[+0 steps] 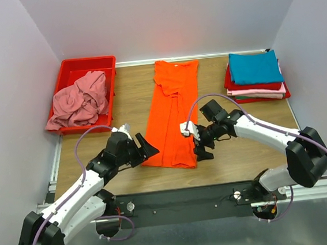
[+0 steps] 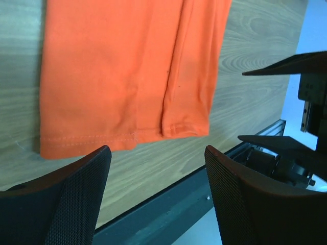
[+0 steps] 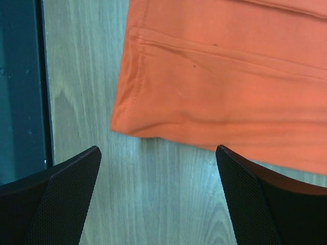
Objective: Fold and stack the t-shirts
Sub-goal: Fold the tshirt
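Note:
A bright orange t-shirt (image 1: pixel 171 116) lies folded lengthwise into a long strip down the middle of the wooden table (image 1: pixel 236 159). Its hem points toward the arms. My left gripper (image 1: pixel 149 147) hovers at the hem's left corner, open and empty. In the left wrist view the orange t-shirt's hem (image 2: pixel 117 66) sits just beyond the left gripper (image 2: pixel 157 150). My right gripper (image 1: pixel 201 149) is at the hem's right corner, also open. The right wrist view shows that corner of the orange t-shirt (image 3: pixel 230 66) just ahead of the right gripper (image 3: pixel 158 149), over bare wood.
A red bin (image 1: pixel 68 68) at the back left holds a crumpled dusty pink t-shirt (image 1: pixel 80 101). At the back right is a folded stack with a teal t-shirt (image 1: pixel 255 67) on top of pale pink and red ones. A dark metal rail (image 1: pixel 188 198) runs along the near edge.

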You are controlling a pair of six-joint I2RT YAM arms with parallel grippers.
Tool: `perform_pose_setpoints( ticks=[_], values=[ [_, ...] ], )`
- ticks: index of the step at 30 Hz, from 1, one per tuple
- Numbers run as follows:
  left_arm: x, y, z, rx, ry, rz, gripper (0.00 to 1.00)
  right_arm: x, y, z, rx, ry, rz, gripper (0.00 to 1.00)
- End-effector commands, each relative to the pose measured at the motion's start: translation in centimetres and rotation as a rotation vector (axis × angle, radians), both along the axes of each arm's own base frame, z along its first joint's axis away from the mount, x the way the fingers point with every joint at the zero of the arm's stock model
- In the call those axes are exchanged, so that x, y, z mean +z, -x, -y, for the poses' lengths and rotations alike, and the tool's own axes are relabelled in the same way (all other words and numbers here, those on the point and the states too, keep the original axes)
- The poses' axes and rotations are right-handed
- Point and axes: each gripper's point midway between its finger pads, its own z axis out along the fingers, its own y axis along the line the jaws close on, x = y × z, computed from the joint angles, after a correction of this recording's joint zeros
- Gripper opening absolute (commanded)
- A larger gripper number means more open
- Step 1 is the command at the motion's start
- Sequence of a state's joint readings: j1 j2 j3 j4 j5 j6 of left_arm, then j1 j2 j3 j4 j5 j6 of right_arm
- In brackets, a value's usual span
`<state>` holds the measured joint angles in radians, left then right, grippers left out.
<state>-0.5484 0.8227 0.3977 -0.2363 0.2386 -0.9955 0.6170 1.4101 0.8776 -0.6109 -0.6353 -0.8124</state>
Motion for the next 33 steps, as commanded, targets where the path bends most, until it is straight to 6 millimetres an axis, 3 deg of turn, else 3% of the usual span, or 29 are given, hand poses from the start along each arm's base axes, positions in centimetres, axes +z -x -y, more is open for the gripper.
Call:
perform_pose_setpoints(
  ticks=[1, 5, 12, 16, 22, 29, 33],
  values=[
    [-2.5, 0.4, -1.2, 0.150, -0.044, -0.123, 0.82, -0.4, 0.4, -0.4, 0.061, -0.004, 0.062, 1.00],
    [-5.1, 1.7, -2.4, 0.215, -0.160, -0.278, 0.82, -2.0, 0.9, -0.8, 0.075, 0.048, 0.083, 1.00],
    [-4.7, 1.7, -1.5, 0.235, -0.152, -0.295, 0.82, -2.9, 0.5, -1.4, 0.068, 0.065, 0.089, 1.00],
    [-5.8, 2.1, -1.8, 0.273, -0.148, -0.335, 0.82, -2.9, 0.0, -1.2, 0.050, 0.074, 0.123, 1.00],
    [-6.4, 1.1, -2.3, 0.323, -0.191, -0.323, 0.82, -2.8, -0.8, -1.4, 0.010, 0.065, 0.154, 1.00],
    [-7.1, 1.6, -3.3, 0.400, -0.194, -0.362, 0.82, -2.6, 0.3, -2.3, 0.047, 0.043, 0.143, 1.00],
    [-7.5, 1.7, -3.6, 0.435, -0.191, -0.377, 0.80, -2.9, 2.1, -3.1, 0.114, 0.038, 0.136, 1.00]
  ],
)
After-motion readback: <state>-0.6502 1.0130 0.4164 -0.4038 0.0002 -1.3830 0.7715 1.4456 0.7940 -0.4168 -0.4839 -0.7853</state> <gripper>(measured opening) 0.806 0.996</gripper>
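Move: The left hand goes for the orange t-shirt's left hem corner, about 4 cm to its left, 1 cm ahead and 8 cm below. The hem's right corner lies some 19 cm to this hand's right and 3 cm back; the table's near edge is about 13 cm behind it. From the right hand, its target, the hem's right corner, lies some 4 cm back, 4 cm left and 7 cm below, with the left corner roughly 27 cm to the left and level. The left hand sinks about 6 cm towards the t-shirt's left hem corner, most of it early on, easing a little back and left while the wrist swings some 30 degrees, counter-clockwise and with the fingers tipping more steeply down, its gripper staying open above the hem. The right hand comes down more gently, about 3 cm, over the right end of the hem, wavering back and forward and ending 2 cm farther left, its fingers still wide open; no touch on the cloth can be made out from either hand. ##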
